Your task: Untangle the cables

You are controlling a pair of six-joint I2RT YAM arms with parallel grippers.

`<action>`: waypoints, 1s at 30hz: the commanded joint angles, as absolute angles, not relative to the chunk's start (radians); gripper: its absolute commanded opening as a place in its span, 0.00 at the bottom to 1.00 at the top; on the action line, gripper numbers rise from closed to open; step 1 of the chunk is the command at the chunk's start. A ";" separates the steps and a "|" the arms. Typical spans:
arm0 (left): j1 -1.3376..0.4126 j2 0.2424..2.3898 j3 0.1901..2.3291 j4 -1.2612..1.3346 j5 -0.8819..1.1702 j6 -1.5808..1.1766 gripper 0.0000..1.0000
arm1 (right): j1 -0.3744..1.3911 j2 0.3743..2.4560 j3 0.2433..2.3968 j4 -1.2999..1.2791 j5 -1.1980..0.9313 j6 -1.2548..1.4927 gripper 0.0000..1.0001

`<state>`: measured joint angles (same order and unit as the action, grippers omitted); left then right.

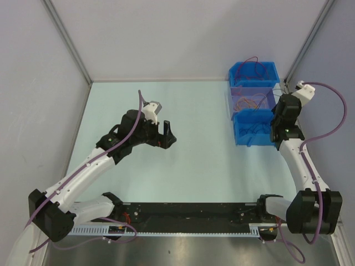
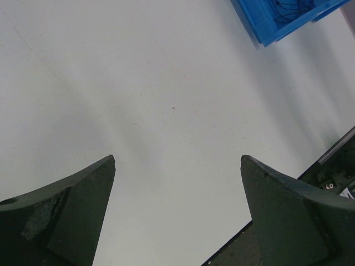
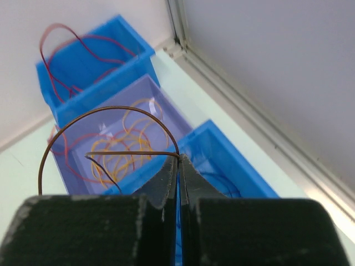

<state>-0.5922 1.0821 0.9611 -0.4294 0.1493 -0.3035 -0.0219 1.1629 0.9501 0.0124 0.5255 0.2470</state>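
Note:
My right gripper (image 3: 178,158) is shut, its tips pinching a thin dark brown cable (image 3: 111,109) that arcs up and to the left in one loop. It hangs over the near blue bin (image 3: 244,172), where a blue cable (image 3: 222,185) lies. Orange cables (image 3: 130,149) fill the clear purple middle bin (image 3: 83,155). Dark red cables (image 3: 61,33) curl out of the far blue bin (image 3: 94,66). From above, the right gripper (image 1: 274,134) is at the near bin's right edge. My left gripper (image 1: 168,134) is open over bare table, its fingers (image 2: 94,183) wide apart.
The three bins (image 1: 253,72) stand in a row at the back right, close to the right wall. A corner of the near blue bin (image 2: 283,25) shows in the left wrist view. A black rail (image 1: 188,213) runs along the table's near edge between the arm bases.

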 commanded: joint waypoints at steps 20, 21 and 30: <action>-0.583 1.054 0.948 -0.417 0.144 -0.278 1.00 | -0.080 1.282 0.868 -0.098 0.437 0.406 0.00; -0.583 1.052 0.948 -0.417 0.146 -0.279 1.00 | -0.084 1.282 0.877 -0.118 0.430 0.414 0.14; -0.578 1.051 0.948 -0.416 0.149 -0.279 1.00 | -0.094 1.198 0.934 -0.175 0.422 0.397 0.63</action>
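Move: The right hand, closed on a cable, has the near blue box's middle about 24 cm below, 5 cm to its left and 2 cm ahead. The lavender box is some 17 cm ahead and 8 cm left, and the far blue box 31 cm ahead and 8 cm left. From the idle left hand the near blue box lies roughly 43 cm right, 14 cm ahead and 18 cm down. The right hand sinks about 12 cm towards the near blue box, tips down some 15 degrees, and lets the cable go. ##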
